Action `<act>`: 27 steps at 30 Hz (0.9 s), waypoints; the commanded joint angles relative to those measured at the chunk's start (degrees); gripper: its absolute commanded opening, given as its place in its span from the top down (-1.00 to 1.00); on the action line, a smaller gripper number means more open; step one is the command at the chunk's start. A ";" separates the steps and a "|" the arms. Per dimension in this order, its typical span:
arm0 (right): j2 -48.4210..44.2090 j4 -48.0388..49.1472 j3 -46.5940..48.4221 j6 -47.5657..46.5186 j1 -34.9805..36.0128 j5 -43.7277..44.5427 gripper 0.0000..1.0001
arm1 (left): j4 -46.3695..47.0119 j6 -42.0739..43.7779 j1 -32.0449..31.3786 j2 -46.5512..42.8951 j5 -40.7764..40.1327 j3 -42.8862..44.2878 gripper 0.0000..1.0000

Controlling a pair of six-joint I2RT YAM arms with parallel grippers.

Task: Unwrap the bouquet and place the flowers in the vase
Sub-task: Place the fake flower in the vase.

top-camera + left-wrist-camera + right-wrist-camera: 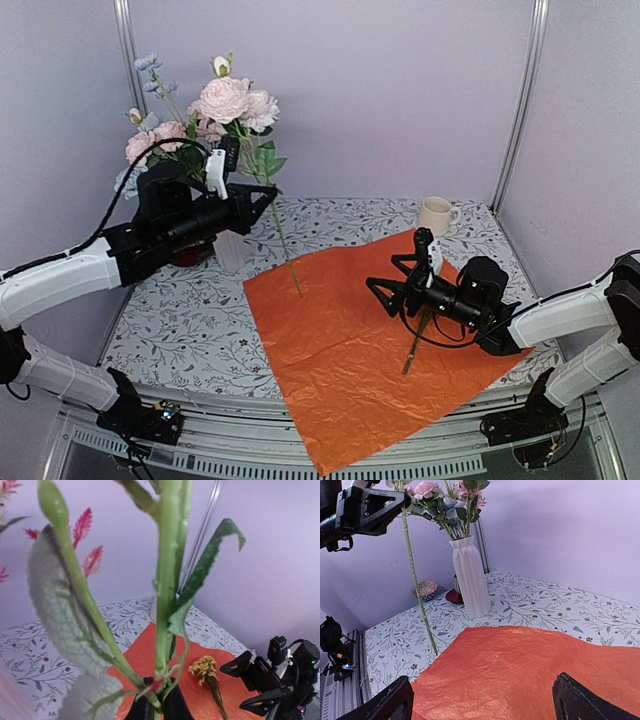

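Note:
The orange paper [360,340] of the bouquet lies spread flat on the table. My left gripper [262,196] is shut on a long green flower stem [288,255], held upright beside the white ribbed vase [470,575]; its lower end hangs near the paper's left edge. The left wrist view shows the fingers [145,710] pinching that stem [165,605]. Pink and blue flowers [225,100] stand in and above the vase. A yellow sprig [417,342] lies on the paper. My right gripper [388,285] hovers open over the paper [520,670], holding nothing.
A cream mug [435,214] stands at the back right. A striped cup on a red saucer [454,594] and a small patterned bowl [426,589] sit to the left of the vase. Grey walls enclose the floral tablecloth [180,320].

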 commanded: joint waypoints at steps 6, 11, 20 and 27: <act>-0.66 0.06 0.19 -0.04 -0.13 1.80 -0.97 | -15.63 12.40 5.47 -5.91 -10.58 13.02 1.00; -0.45 -0.22 0.40 -0.35 -0.18 1.75 -0.98 | -17.08 16.62 8.46 -5.68 -14.88 19.12 1.00; -0.10 -0.56 0.71 -0.74 -0.17 1.12 -0.97 | -18.46 21.42 12.09 -1.23 -17.18 29.24 1.00; -0.01 -0.64 0.81 -0.90 -0.15 0.81 -0.98 | -9.10 26.54 14.11 0.70 -17.71 26.12 1.00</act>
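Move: The white vase waiting for the held flower stands about 10 cm ahead of the left hand and 12 cm to its left, its middle some 22 cm below. The flowers already in it fan out around 8 cm ahead, 15 cm left and 6 cm above the hand; the orange paper's middle is 4 cm back, 20 cm right and 34 cm down. From the idle right hand, the vase is about 15 cm ahead, 31 cm left and 8 cm lower. The pale peony stem, still pinched in the nearly shut left fingers, is lifted about 18 cm and swept left some 14 cm, drifting slightly forward, until the hand is high above the vase, still a little short of it. Meanwhile the wrist swings counter-clockwise and tips the fingers upward; the sideways sweep and climb ease off at the end. ##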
